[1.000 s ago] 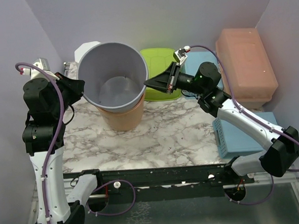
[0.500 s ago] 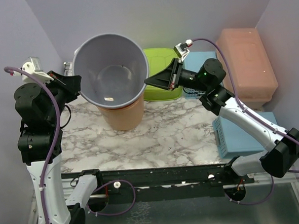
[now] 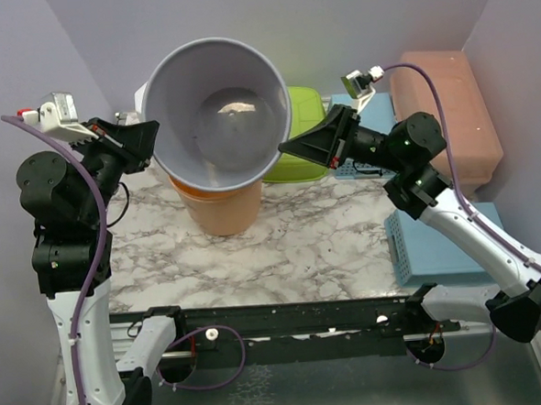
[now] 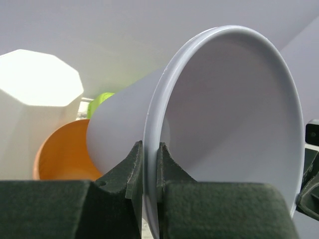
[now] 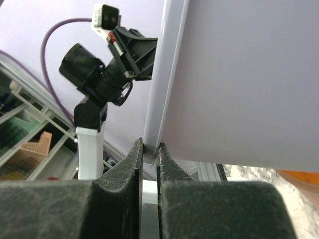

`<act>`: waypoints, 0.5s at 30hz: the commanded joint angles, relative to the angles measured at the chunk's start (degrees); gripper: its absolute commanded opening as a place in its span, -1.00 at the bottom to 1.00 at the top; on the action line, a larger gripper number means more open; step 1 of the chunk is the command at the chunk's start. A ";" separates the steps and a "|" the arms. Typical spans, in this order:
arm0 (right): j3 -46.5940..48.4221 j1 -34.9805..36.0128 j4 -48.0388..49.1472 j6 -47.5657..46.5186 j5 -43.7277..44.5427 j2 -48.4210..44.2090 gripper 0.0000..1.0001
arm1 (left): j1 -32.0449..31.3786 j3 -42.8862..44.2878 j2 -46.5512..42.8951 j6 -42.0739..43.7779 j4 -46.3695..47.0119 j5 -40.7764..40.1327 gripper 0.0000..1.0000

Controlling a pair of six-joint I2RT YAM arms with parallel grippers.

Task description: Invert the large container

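Note:
The large container is a pale grey bucket, held in the air and tilted so that its mouth faces the top camera. My left gripper is shut on its left rim, and my right gripper is shut on its right rim. In the left wrist view the rim runs between the two dark fingers, the grey wall filling the right side. In the right wrist view the fingers pinch the rim's edge, with the left arm beyond.
An orange bucket stands on the marble table right under the lifted one. Behind are a lime green tub, a white octagonal lid and a pink box. A blue basket lies at the right.
Both arms have raised the grey bucket off the orange one and tipped its mouth further toward the camera. The right arm has swung to the right and up.

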 commanded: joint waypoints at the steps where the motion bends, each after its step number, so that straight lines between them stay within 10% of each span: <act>1: -0.43 0.37 2.90 -6.60 0.64 -4.27 -0.87 | -1.87 1.99 0.01 -2.84 5.91 8.91 -1.00; 15: -3.80 0.43 -4.95 -13.27 8.63 -14.32 -0.86 | -2.44 -3.69 2.08 -12.83 15.44 18.14 -1.00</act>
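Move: Both hands already grip opposite sides of the large grey container's rim. Its middle lies about 8 cm ahead, 10 cm right and 6 cm below the left hand, and 12 cm ahead, 10 cm left and 4 cm below the right. From the left hand, the peach bucket is roughly 9 cm ahead, 6 cm right and 38 cm down; the white container some 22 ahead, 3 left, 35 down; the green box 22 ahead, 22 right, 42 down. Rightward and still a little upward, both arms carry the grey container across from over the peach bucket. The left hand goes about 4.5 cm right, rises some 2 cm and swings clockwise about 15 degrees; the right draws about 4 cm back, right and up, rolling so the container's base side lifts. Both keep the rim pinched, the rise easing off at the end. ##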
